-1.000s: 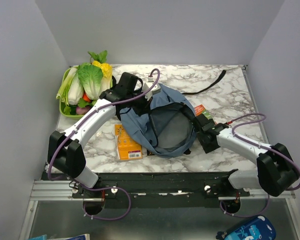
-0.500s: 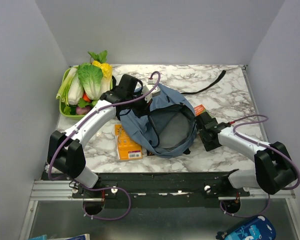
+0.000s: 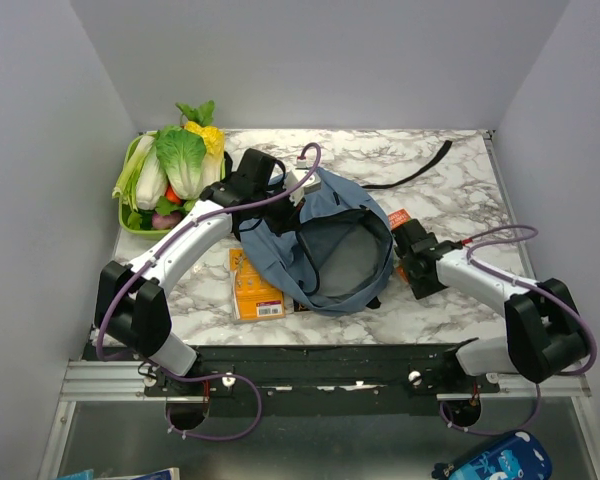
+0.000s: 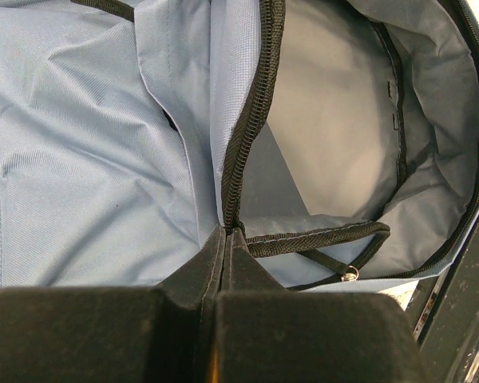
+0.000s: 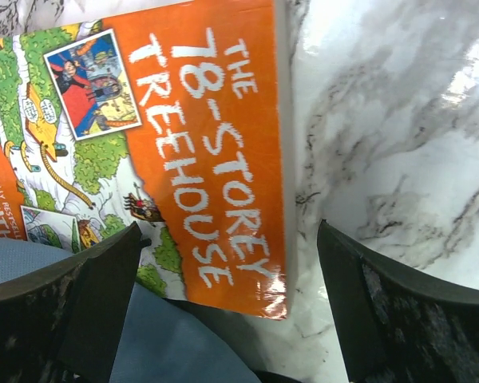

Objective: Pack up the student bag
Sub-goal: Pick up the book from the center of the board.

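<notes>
The student bag (image 3: 325,245), dusty-blue fabric, lies in the middle of the table with its mouth gaping open. My left gripper (image 3: 296,188) is shut on the bag's black zipper rim (image 4: 243,152) at the far left and holds it up; the left wrist view looks into the empty grey inside (image 4: 335,128). My right gripper (image 3: 408,243) is open just right of the bag. Its fingers (image 5: 104,295) straddle the near corner of an orange book (image 5: 207,159), "The 78-Storey Treehouse", which lies flat on the marble. Bag fabric (image 5: 168,343) overlaps that book's near-left edge.
A second, yellow-orange book (image 3: 252,285) lies at the front left, partly under the bag. A green basket of vegetables (image 3: 170,170) fills the back left corner. The bag's black strap (image 3: 412,175) trails to the back right. A bright-blue pouch (image 3: 495,460) lies below the table's front edge.
My right gripper has moved away from the table's front edge toward the orange book and now straddles its corner. The left gripper has kept its hold on the bag's rim.
</notes>
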Robot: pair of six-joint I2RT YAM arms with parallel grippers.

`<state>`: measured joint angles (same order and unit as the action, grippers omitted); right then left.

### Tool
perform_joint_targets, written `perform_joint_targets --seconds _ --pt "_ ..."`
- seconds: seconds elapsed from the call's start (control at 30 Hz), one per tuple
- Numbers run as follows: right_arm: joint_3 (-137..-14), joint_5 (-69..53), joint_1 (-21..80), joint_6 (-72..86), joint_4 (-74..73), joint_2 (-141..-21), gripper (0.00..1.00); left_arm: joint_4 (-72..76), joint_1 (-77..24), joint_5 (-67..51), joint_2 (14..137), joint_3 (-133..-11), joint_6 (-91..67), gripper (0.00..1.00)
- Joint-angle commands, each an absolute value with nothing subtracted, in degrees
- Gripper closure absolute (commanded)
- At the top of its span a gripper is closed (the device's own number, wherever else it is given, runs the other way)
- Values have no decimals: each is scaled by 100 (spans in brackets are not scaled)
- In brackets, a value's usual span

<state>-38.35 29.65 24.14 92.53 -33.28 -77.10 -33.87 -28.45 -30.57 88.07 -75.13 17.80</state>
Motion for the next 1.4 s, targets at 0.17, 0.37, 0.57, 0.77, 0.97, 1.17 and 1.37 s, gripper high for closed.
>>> perform_joint_targets --seconds 0.17,0.37,0.57,0.77,0.97,1.17,1.37 --pt "-3903 2795 2364 8983 -2981 -8200 23 -3595 -2795 -3208 8763 -7523 1995 100" --pt "-3507 2909 2373 8877 -2734 -7849 74 -3700 -2795 -3287 8824 -7611 2048 100" --pt "-3340 2953 2373 8623 -2725 -7376 99 -3744 -2795 -3331 8851 -7655 2004 100" --pt "-3691 3216 2382 7806 -2979 -6321 99 -3656 -2795 -3357 8833 -7611 1890 100" --pt "-4323 3208 2399 6628 -3181 -5002 99 -3463 -2839 -3410 9035 -7839 1627 100" --pt "-5175 3103 2408 5758 -3682 -4290 99 -3209 -2971 -3296 9298 -8130 1442 100" --pt "-6080 2936 2426 5142 -4051 -4052 99 -3050 -3085 -3050 9475 -8305 1257 100"
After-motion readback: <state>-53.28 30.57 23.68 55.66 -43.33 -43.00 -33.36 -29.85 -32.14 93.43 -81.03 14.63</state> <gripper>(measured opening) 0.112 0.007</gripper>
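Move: The right hand, wide open, is down straddling the near edge of the orange 78-storey book; the book's middle lies about 7 cm ahead, 3 cm left and 1 cm below. The bag's mouth is about 17 cm to the hand's left, level with it, its rim overlapping the book; a black strap lies about 23 cm ahead and 2 cm left. From the left hand, the book is about 29 cm right, 3 cm nearer and 15 cm below. The right fingers close on the book's near edge and pinch it as the hand eases about 2 cm forward. Then the hand lifts quickly, some 20 cm, drawing back slightly while its fingers swing up towards level and the wrist turns counter-clockwise. The left hand, shut on the bag's zipped rim, keeps its hold and late on shifts about 3 cm right and forward. ##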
